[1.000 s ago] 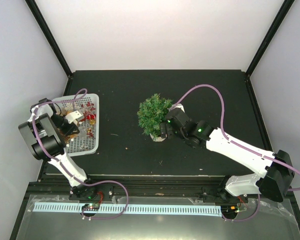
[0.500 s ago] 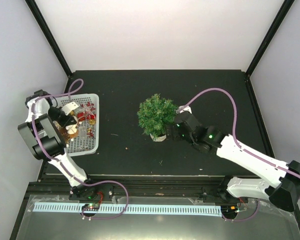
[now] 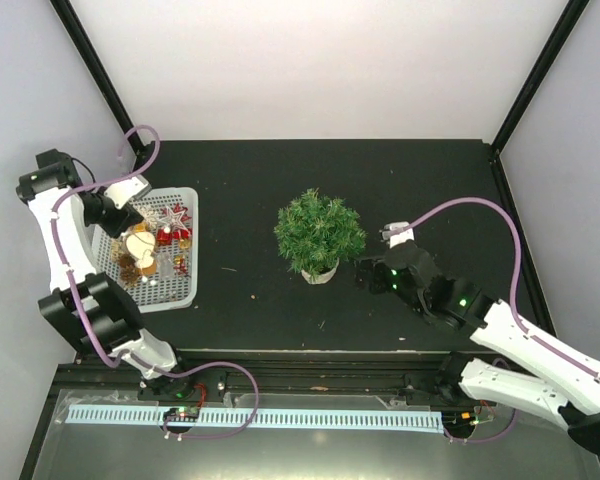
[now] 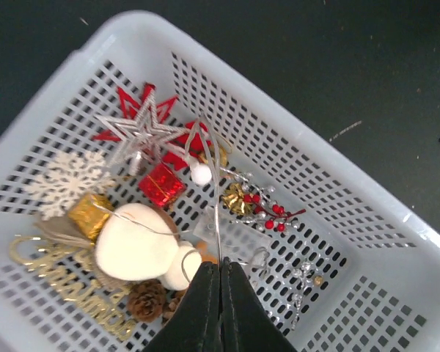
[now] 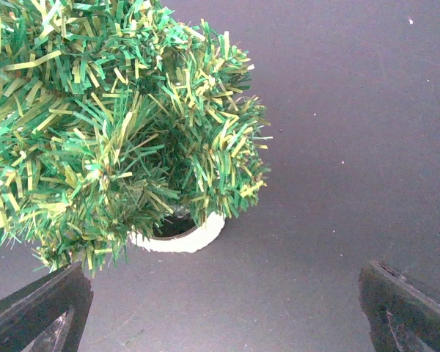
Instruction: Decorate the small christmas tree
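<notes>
The small christmas tree [image 3: 320, 230] stands upright mid-table in its cream pot [image 5: 180, 238]; its green branches [image 5: 117, 125] fill the upper left of the right wrist view. My right gripper [image 3: 365, 272] is open just right of the pot, apart from it, with nothing between its fingers [image 5: 37, 308]. My left gripper [image 4: 221, 268] hovers over the white basket [image 4: 403, 220], shut on a thin silver wire loop [image 4: 218, 213] that runs up toward a red ornament with a white pompom [image 4: 198, 172]. Which ornament the wire belongs to is unclear.
The basket [image 3: 193, 250] sits at the table's left and holds a silver star [image 4: 143, 132], red gift box [image 4: 161, 183], gold box [image 4: 88, 213], white snowflake [image 4: 62, 183], cream mushroom shape [image 4: 136, 246], pinecone [image 4: 147, 301] and berry sprig [image 4: 268, 209].
My left gripper has closed on the wire and lifted up and back over the basket. My right gripper has drawn away from the tree's pot, toward the right and near side.
</notes>
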### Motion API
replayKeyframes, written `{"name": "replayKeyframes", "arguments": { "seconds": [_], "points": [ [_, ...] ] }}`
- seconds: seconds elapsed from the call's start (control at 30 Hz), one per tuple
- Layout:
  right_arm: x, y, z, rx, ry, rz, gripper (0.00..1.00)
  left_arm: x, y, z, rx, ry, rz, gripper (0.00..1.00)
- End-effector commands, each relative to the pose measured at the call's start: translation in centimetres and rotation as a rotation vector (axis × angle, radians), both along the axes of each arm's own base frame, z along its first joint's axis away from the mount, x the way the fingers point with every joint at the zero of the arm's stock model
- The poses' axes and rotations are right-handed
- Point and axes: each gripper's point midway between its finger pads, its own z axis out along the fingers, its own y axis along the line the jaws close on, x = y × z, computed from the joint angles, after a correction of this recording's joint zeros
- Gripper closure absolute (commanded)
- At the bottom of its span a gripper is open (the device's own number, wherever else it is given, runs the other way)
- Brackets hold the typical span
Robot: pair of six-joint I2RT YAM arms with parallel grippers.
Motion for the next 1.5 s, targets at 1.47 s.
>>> {"name": "replayKeyframes", "arguments": {
  "seconds": [1.47],
  "points": [
    [-3.0,1.7,2.0,0.185,-0.088,0.213,0.00,-9.8,-8.2,42.3,-0.063,-1.256,0.272,0.98]
  ]
}}
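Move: The left gripper, shut on the silver wire of a small ornament, is over the basket, whose middle lies about 2 cm ahead and some 17 cm below. The silver star in it is roughly 6 cm ahead, 6 cm right and 18 cm below. The Christmas tree stands about 38 cm to the left hand's right, 4 cm back and 10 cm lower. From the open right gripper, the tree is about 5 cm ahead, 9 cm left and 9 cm below. Bring the left gripper steeply up from the basket by nearly 40 cm, drawing it back some 8 cm on the way and only slightly to the right. Keep the wire pinched while the wrist tips the fingers up about 65 degrees, from steeply down to roughly level. Let the open right gripper ease a couple of centimetres back from the tree. ##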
